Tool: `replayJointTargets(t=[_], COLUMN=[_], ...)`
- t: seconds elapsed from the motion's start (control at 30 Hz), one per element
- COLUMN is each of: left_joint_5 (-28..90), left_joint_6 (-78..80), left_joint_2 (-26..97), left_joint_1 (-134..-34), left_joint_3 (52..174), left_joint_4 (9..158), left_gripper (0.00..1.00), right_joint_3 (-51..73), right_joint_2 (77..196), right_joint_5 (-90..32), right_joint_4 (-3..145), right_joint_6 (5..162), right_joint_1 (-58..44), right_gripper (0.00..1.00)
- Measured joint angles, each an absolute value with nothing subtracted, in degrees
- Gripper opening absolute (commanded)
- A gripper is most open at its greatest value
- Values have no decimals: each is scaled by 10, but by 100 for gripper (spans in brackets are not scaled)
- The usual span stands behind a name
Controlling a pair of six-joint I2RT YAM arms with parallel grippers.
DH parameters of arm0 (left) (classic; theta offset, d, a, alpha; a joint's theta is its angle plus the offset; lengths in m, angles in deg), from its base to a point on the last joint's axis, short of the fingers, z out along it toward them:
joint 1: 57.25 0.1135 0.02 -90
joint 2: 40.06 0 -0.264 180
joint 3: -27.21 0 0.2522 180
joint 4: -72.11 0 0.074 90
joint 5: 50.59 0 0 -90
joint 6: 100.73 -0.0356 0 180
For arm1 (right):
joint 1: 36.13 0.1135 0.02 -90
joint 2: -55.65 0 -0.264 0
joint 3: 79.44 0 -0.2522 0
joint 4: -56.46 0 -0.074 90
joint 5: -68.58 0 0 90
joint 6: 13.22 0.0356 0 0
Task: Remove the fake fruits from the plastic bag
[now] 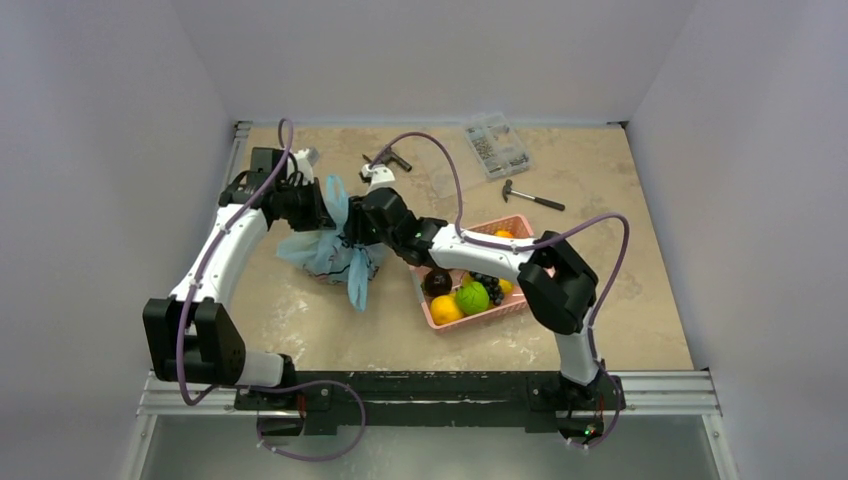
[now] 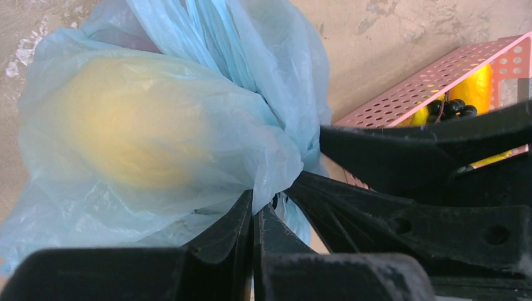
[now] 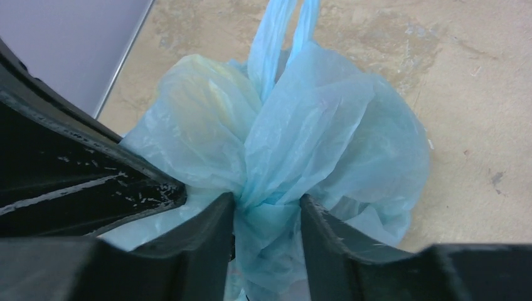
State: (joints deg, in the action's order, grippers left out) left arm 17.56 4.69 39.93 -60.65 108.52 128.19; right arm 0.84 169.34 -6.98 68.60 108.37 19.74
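Note:
The pale blue plastic bag point(image 1: 330, 250) lies bunched on the table left of centre. My left gripper point(image 1: 325, 205) comes at it from the left and is shut on a gathered fold of the film point(image 2: 257, 200). A rounded pale yellow fake fruit point(image 2: 125, 119) shows dimly through the plastic bag point(image 2: 251, 75); no other fruit in the bag can be made out. My right gripper point(image 1: 355, 228) reaches in from the right. Its jaws point(image 3: 266, 200) stand parted, with a twisted bunch of the plastic bag point(image 3: 339, 125) filling the gap between them. The bag's handles point away from it.
A pink slatted basket point(image 1: 478, 319) holding orange, green and dark fruits sits just right of the bag, under the right forearm. A hammer point(image 1: 533, 197), a clear parts box point(image 1: 497, 145) and a small tool point(image 1: 388, 160) lie at the back.

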Motion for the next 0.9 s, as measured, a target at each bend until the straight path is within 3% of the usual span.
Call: replayJointTargets(t=[0.13, 0.23, 0.47, 0.67, 0.7, 0.83, 0.9], left_joint_5=[187, 204, 280, 333, 332, 323, 322], left_joint_6=[47, 47, 52, 62, 62, 55, 51], left_joint_2=[394, 386, 329, 317, 316, 297, 272], left_joint_1=[-607, -604, -567, -538, -536, -535, -537], left_joint_3=[1081, 1078, 1054, 1052, 1050, 1029, 1012], left_joint_4=[1281, 1282, 1282, 1275, 1270, 1244, 1228], left_gripper=[0, 0, 0, 0, 7, 54, 68], right_joint_3=[41, 106, 263, 321, 321, 321, 321], right_joint_2=[1679, 1643, 1576, 1611, 1614, 1616, 1616], right_joint_5=[-75, -82, -218, -363, -373, -403, -407], right_joint_4=[649, 616, 436, 288, 280, 268, 271], right_joint_6=[1102, 1108, 1140, 1198, 1201, 1200, 1195], right_joint_1=[201, 200, 156, 79, 77, 81, 84], right_gripper=[13, 5, 0, 0, 0, 1, 1])
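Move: Right between the left and right hands stands the twisted neck of the plastic bag: about 4 cm to the right of the left hand and 1 cm back, slightly below it, and within 1 or 2 cm of the right hand's half-open fingertips. The fruit-filled bag body sits under the left hand, some 10 cm down and 3 cm back. The pink basket's middle is roughly 28 cm to the right of the right hand, 8 cm back and 13 cm down. Shutting its half-open fingers on the bag's twisted neck, the right hand draws about 5 cm right and 3 cm back, towards the basket, rolling some 25 degrees so its left side rises. The left hand, still pinching a fold of film, pulls the opposite way, about 8 cm left, turning counter-clockwise and rising slightly, then opens halfway and lets go. ##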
